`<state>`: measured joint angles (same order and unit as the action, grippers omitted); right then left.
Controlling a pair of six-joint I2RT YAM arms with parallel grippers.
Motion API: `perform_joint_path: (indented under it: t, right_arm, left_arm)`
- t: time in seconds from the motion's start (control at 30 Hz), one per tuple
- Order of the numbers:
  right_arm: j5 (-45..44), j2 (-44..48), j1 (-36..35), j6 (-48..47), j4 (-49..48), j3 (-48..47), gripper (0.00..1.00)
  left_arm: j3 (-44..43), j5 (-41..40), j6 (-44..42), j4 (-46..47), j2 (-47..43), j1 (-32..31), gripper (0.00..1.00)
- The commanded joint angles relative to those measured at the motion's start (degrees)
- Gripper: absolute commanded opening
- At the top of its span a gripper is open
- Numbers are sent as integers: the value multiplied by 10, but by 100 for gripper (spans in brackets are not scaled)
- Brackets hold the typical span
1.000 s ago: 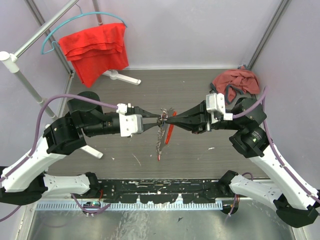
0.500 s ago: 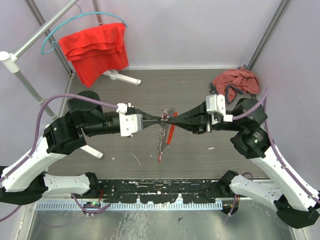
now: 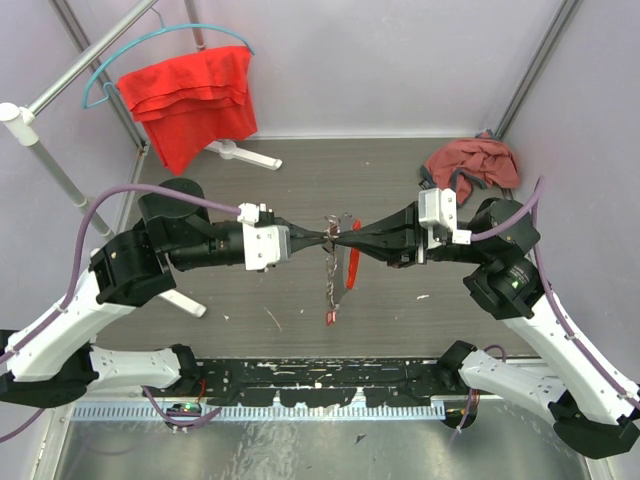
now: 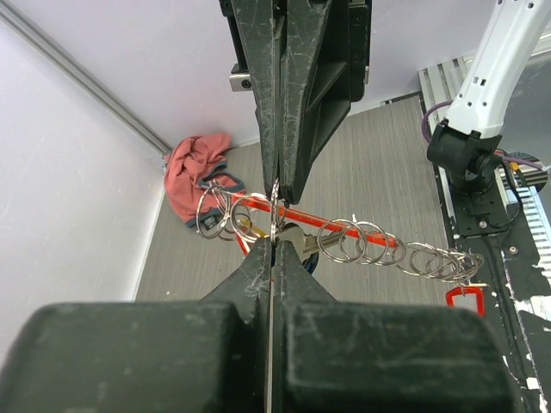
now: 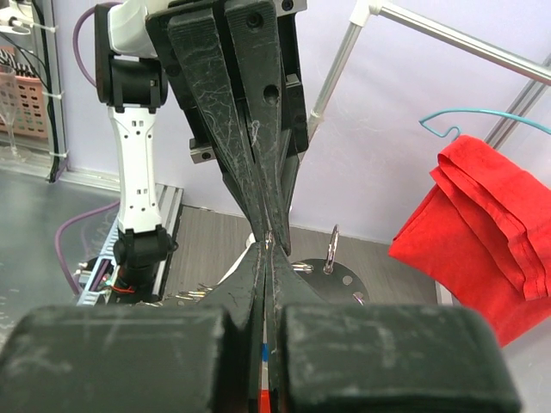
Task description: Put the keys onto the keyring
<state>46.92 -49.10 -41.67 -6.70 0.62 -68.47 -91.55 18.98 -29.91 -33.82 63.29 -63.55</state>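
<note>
My two grippers meet tip to tip above the middle of the table. The left gripper [image 3: 326,240] [image 4: 275,248] is shut, its tips pinching the keyring's thin wire loop [image 4: 275,200] edge-on. The right gripper [image 3: 346,240] [image 5: 269,245] is shut on the same loop from the other side. A silvery key [image 4: 299,238] lies right beside the left tips. A chain of rings [image 4: 405,254] [image 3: 326,275] hangs down to a small red tag [image 3: 329,316]. The long red-orange tag [image 3: 351,268] hangs beside it. More rings [image 4: 213,213] bunch on the far side.
A red cloth [image 3: 190,95] hangs on a teal hanger at the back left. A crumpled pink-red cloth [image 3: 470,160] lies at the back right, behind the right arm. A white stand foot [image 3: 245,153] rests at the back. A black rail [image 3: 320,375] runs along the near edge.
The left gripper's jaws have closed at the meeting point. Both grippers shifted slightly right, and the hanging chain and red-orange tag swung right with them.
</note>
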Motion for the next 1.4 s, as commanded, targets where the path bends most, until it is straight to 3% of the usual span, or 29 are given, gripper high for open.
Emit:
perform_joint_path:
  t: [0.0, 0.43, 0.57, 0.7, 1.0, 1.37]
  right_arm:
    - [-25, 19, -1, 23, -92, -11, 1]
    - [-74, -2, -1, 77, -165, -3, 1]
    - [-76, -9, 0, 76, -166, 2, 1]
    - [-71, -4, -1, 51, -137, -1, 1]
    - [-57, 6, -1, 5, -63, -8, 1]
    - [-41, 3, 0, 10, -65, -9, 1]
  left_arm:
    - [-19, 0, -1, 3, 6, -2, 0]
    - [-25, 3, -4, -1, 14, -1, 0]
    - [-24, 4, -2, 2, 9, -2, 15]
    - [-19, 3, 0, 10, -1, -2, 22]
    - [-14, -9, 4, 21, -11, -2, 29]
    - [2, 11, 25, 53, -10, -2, 32]
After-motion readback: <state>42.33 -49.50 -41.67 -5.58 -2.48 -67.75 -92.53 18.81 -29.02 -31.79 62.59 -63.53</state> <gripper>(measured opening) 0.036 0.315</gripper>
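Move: From the left hand, the small ring already pinched where the two hands' fingertips meet lies barely 1 cm to the right, level and straight across. The red handle is about 3 cm right, 2 cm back and 4 cm lower; the red tag ending the chain of rings is roughly 9 cm back and 6 cm lower. From the right hand, the ring is about 1 cm left, with the red handle about 2 cm right, 2 cm back and 4 cm below. Upward first with both hands: the right, fingers kept shut on the ring, climbs about 2.5 cm, its fingertips tipping up some 5 degrees, then sinks most of the way back, ending about 1.5 cm farther forward. The left rises 1 cm with its pinch shut, then opens to about a third and lets go of the ring, easing up to about 2 cm in all beside the right fingertips. ##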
